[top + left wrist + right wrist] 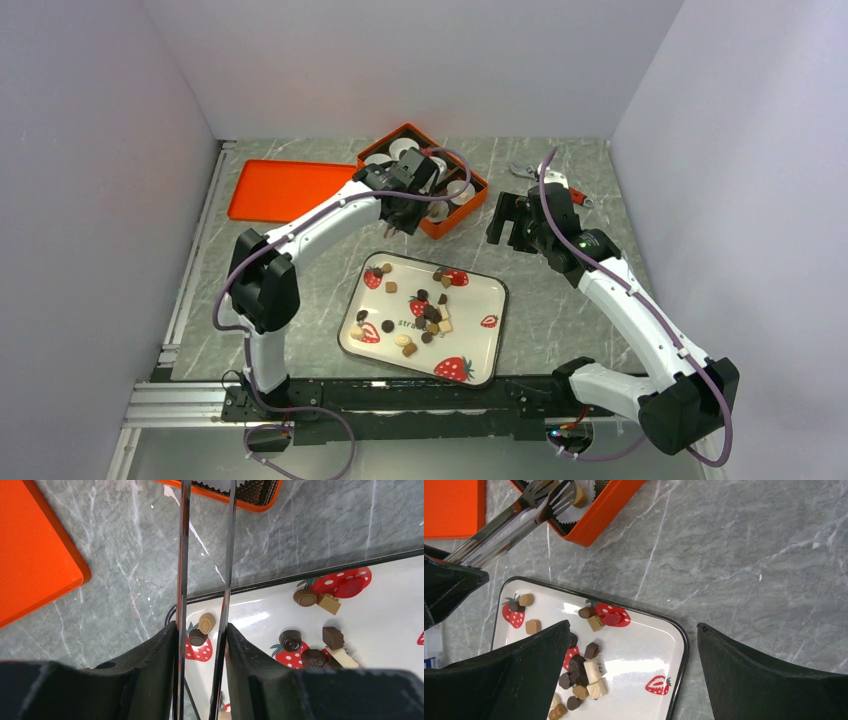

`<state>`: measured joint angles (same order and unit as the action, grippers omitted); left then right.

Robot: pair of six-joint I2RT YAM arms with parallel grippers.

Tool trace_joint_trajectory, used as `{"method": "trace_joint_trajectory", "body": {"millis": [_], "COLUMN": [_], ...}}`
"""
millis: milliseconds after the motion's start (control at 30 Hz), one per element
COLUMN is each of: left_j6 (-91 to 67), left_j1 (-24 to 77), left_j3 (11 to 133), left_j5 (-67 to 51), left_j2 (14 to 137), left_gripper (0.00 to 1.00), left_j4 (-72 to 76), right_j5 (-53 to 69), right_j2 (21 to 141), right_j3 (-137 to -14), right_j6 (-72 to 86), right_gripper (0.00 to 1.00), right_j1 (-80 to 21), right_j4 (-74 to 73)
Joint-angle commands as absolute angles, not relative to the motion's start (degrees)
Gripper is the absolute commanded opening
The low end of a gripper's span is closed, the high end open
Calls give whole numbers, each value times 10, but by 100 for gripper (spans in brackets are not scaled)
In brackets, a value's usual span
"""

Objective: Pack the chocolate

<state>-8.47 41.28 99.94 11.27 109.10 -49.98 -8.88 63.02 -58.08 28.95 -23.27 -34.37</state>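
Observation:
The chocolate (428, 312) lies as several small dark, light-brown and cream pieces on a white strawberry-print tray (492, 300); the pile shows too in the right wrist view (586, 672). My left gripper (400, 222) (202, 627) is shut on metal tongs (182, 555). The tongs' tips (555, 495) reach into the orange box (470, 205), over a white paper cup next to a light-brown piece (580, 497). My right gripper (510, 225) (633, 625) hangs open and holds nothing, above the tray's far right corner.
An orange lid (285, 188) lies flat at the back left, beside the box. A small metal tool (522, 168) rests on the marble table (560, 310) behind the right arm. Grey walls close in on three sides.

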Motion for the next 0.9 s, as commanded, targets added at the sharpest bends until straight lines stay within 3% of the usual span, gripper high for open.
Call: {"method": "trace_joint_trajectory", "body": {"millis": [0, 433, 867], "left_j6": [-76, -89, -105], "left_j1": [412, 451, 542], "left_j3": [1014, 1038, 1157], "left_j5": [115, 96, 45], "left_j2": [1043, 982, 1155], "left_gripper": [42, 42, 42], "left_j4": [-491, -480, -345], "right_j5": [-94, -124, -240], "right_j2": [627, 578, 452], "right_j3": [-603, -627, -696], "right_j6": [285, 313, 367], "right_gripper": [100, 100, 100], "right_j1": [-229, -229, -229], "right_j4": [-335, -341, -404]}}
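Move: Holding the metal tongs, the left hand makes for the open table right of the orange box: roughly 22 cm to its right, 8 cm ahead and 15 cm below. The caramel in the box's nearest cup lies about 12 cm ahead and 7 cm right, the wrench some 18 cm ahead and 32 cm right. From the empty right hand that open table is about 14 cm ahead, 6 cm right and 20 cm below. Up first, about 9 cm, then right by some 13 cm, the left hand carries the tongs away from the caramel's cup and out over the open table, easing back slightly, turning clockwise and starting to sink at the end; its grip on the tongs stays the same. The wide-open, empty right hand rises about 13 cm and shifts a little right, its fingers tipping upward some 20 degrees. ##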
